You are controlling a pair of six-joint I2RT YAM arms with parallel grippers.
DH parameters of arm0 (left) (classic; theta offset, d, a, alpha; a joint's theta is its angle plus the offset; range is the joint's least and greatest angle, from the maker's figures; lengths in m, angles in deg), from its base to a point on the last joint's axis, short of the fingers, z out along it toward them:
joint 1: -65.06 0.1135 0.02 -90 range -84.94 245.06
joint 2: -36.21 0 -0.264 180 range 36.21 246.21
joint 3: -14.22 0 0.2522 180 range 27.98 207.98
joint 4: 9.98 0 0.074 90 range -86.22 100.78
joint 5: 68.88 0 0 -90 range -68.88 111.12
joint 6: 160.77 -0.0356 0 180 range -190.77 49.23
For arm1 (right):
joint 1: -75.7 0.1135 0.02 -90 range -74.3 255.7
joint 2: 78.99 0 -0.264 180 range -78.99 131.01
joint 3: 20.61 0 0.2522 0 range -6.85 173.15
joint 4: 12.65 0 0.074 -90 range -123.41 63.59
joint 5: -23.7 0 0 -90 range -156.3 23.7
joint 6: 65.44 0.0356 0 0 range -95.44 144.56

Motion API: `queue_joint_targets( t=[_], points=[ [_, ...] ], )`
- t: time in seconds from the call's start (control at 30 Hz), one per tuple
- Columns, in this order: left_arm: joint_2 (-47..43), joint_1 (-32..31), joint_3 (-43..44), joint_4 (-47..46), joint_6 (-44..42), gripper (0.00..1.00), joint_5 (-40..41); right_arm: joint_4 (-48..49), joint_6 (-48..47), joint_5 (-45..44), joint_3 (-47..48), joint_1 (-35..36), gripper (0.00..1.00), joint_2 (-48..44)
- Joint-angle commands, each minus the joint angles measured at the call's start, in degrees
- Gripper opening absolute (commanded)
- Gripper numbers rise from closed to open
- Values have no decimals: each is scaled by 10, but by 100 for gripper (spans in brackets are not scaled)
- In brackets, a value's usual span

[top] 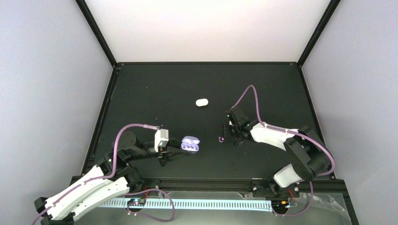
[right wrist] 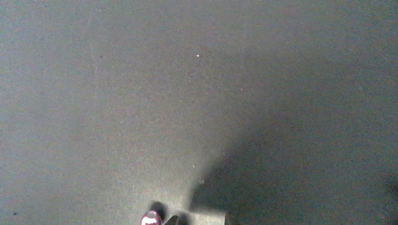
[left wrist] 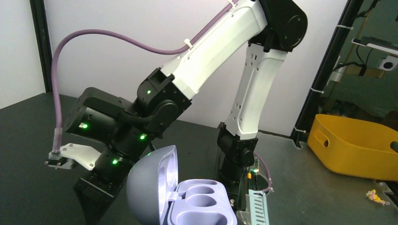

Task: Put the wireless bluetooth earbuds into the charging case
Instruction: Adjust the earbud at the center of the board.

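Note:
A purple charging case (top: 190, 145) is held just off the table with my left gripper (top: 179, 150) shut on it. In the left wrist view its lid (left wrist: 149, 185) stands open and the moulded wells (left wrist: 202, 206) are empty. My own left fingers are hidden in that view. A tiny purple earbud (top: 220, 138) lies on the black table just left of my right gripper (top: 233, 135). The right wrist view shows that earbud (right wrist: 151, 218) at the bottom edge, outside the two fingertips (right wrist: 174, 220). Those tips stand slightly apart with only bare table between them.
A small white oval case (top: 202, 102) lies shut near the table's middle, further back. The black table (top: 159, 93) is walled on three sides. Past its right side, the left wrist view shows a yellow bin (left wrist: 356, 145). My right arm's base (left wrist: 237, 154) stands behind the purple case.

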Motion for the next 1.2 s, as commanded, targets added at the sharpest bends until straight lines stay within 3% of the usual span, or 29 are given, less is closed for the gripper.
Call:
queue_joint_targets(
  t=[0.0,0.37,0.6,1.17],
  points=[
    [4,-1,12,-5,2,2,6,-34,-4,-4,-14,2,25,-54],
    [6,-1,10,-9,5,2,7,-36,10,-16,-58,14,24,-81],
    [2,-1,12,-1,8,1,5,-29,1,-13,-37,17,21,-44],
    [1,-1,9,-4,13,1,2,-31,6,26,16,103,21,-28]
  ],
)
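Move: Just behind the right fingertips lies the purple earbud, about 2 cm back, 1 cm to their left and a centimetre lower. From the same hand the closed white case lies roughly 15 cm ahead and 9 cm left on the board. The open charging case is up in the left fingers, some 18 cm back, 13 cm left and 28 cm above the right hand. From the left hand, the earbud is about 18 cm ahead, 15 cm right and 29 cm down. Hopping back from the earbud's far side, the right hand rises about 2.5 cm and sinks again to its old low height, some 3 cm nearer the base and just right of the earbud. It then sweeps left about 5 cm along the earbud's near side, drifting another 2 cm back, the wrist turning slightly counter-clockwise and the fingers staying narrowly open. ##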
